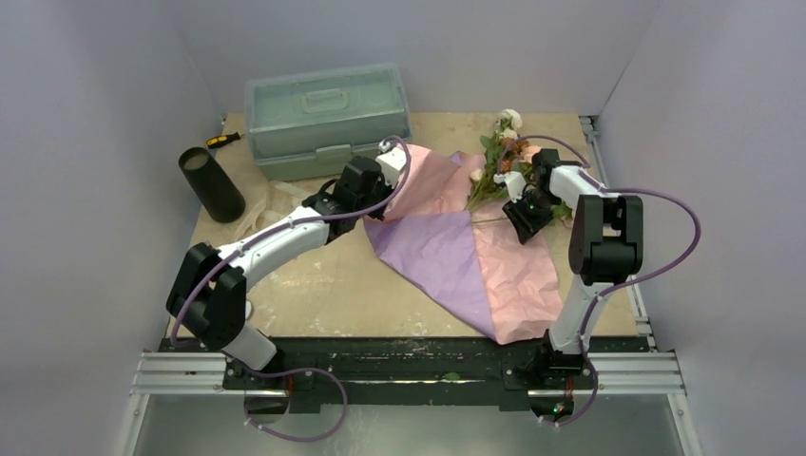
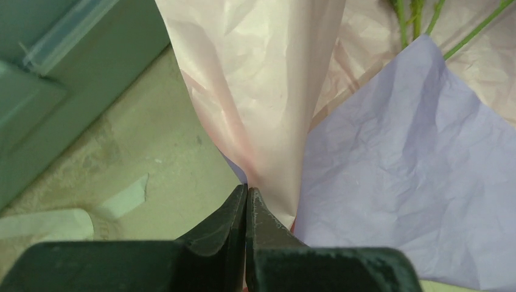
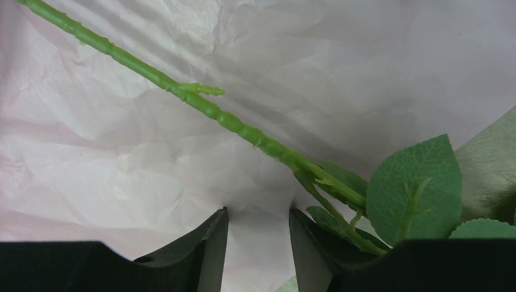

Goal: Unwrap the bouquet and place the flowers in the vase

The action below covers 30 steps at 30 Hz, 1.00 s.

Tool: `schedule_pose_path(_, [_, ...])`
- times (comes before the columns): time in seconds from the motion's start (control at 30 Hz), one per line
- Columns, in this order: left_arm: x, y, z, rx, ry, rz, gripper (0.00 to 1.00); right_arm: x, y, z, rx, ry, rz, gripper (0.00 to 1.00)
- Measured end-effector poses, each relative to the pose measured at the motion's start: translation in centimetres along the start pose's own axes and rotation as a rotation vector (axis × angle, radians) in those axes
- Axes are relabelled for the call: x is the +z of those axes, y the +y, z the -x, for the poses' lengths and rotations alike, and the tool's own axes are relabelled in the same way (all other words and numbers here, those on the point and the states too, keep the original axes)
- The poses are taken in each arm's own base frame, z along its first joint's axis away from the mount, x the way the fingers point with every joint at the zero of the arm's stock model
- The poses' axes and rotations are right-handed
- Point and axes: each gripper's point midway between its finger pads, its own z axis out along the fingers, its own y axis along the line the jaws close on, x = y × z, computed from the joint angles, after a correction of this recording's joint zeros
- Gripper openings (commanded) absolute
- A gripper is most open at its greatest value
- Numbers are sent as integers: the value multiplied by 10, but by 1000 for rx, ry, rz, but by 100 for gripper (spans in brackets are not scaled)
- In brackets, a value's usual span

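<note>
The bouquet's wrapping paper (image 1: 456,256) lies spread out, purple in the middle and pink around it. My left gripper (image 1: 397,169) is shut on the paper's pink edge (image 2: 261,91), which rises in a fold from the jaw tips (image 2: 246,190). The flowers (image 1: 499,157) lie on the paper's far end, blooms pointing away. My right gripper (image 1: 521,223) stands open beside their stems, fingertips down on the pink paper (image 3: 258,210). A green stem (image 3: 201,100) runs just beyond the tips and leaves (image 3: 414,188) sit to the right. The black vase (image 1: 211,183) stands at the far left.
A pale green toolbox (image 1: 328,119) sits at the back, close behind the left gripper; its side shows in the left wrist view (image 2: 55,91). A yellow-handled screwdriver (image 1: 223,141) lies beside it. Beige ribbon (image 1: 271,204) lies loose on the table near the vase.
</note>
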Motion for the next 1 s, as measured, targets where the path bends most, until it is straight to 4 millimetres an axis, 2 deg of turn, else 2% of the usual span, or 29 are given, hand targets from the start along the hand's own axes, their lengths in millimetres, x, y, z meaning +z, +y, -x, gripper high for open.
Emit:
schedule_pose_path(0.2, [-1,24,-63,-201,158,90,0,0,-4,-3,-16,11,-19,45])
schedule_pose_path(0.27, [-3,31,-77,-253,194,130,0,0,-7,-4,-21,17,-31,45])
schedule_pose_path(0.47, [-9,39,-96,-341,239,202,0,-2,-18,-11,-20,29,-60,45])
schedule_pose_path(0.6, [-9,52,-119,-370,283,249,0,-3,-23,-14,-19,31,-71,45])
schedule_pose_path(0.77, [13,66,-148,-367,353,274,0,-3,-23,-14,-27,32,-69,46])
schedule_pose_path(0.87, [28,67,-161,-347,398,266,0,-3,-23,-14,-29,32,-67,47])
schedule_pose_path(0.93, [36,68,-164,-336,409,263,0,-3,-23,-14,-29,31,-66,47])
schedule_pose_path(1.0, [42,71,-155,-331,390,264,0,-3,-24,-13,-28,32,-64,47])
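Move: My shut left fingers already hold the wrapping's far-left corner. The bare table spot for it lies about 10 cm left, 1 cm ahead and 16 below. From this hand the toolbox is some 23 cm ahead and 17 left, the ribbon 8 ahead and 28 left, the bouquet 17 ahead and 25 right. My right fingertips are low over the pink panel, its middle 11 cm back and 1 left; a loose stem lies 4 ahead, 7 left. Keeping the corner pinched, I lower my left hand about 14 cm while carrying it some 10 cm left, away from the bouquet, ending with a short forward nudge close over the table; the wrist tips down and turns counter-clockwise. My right hand, half open and staying low, slides barely 3 cm right across the pink panel, dragging the paper along, then holds there. ##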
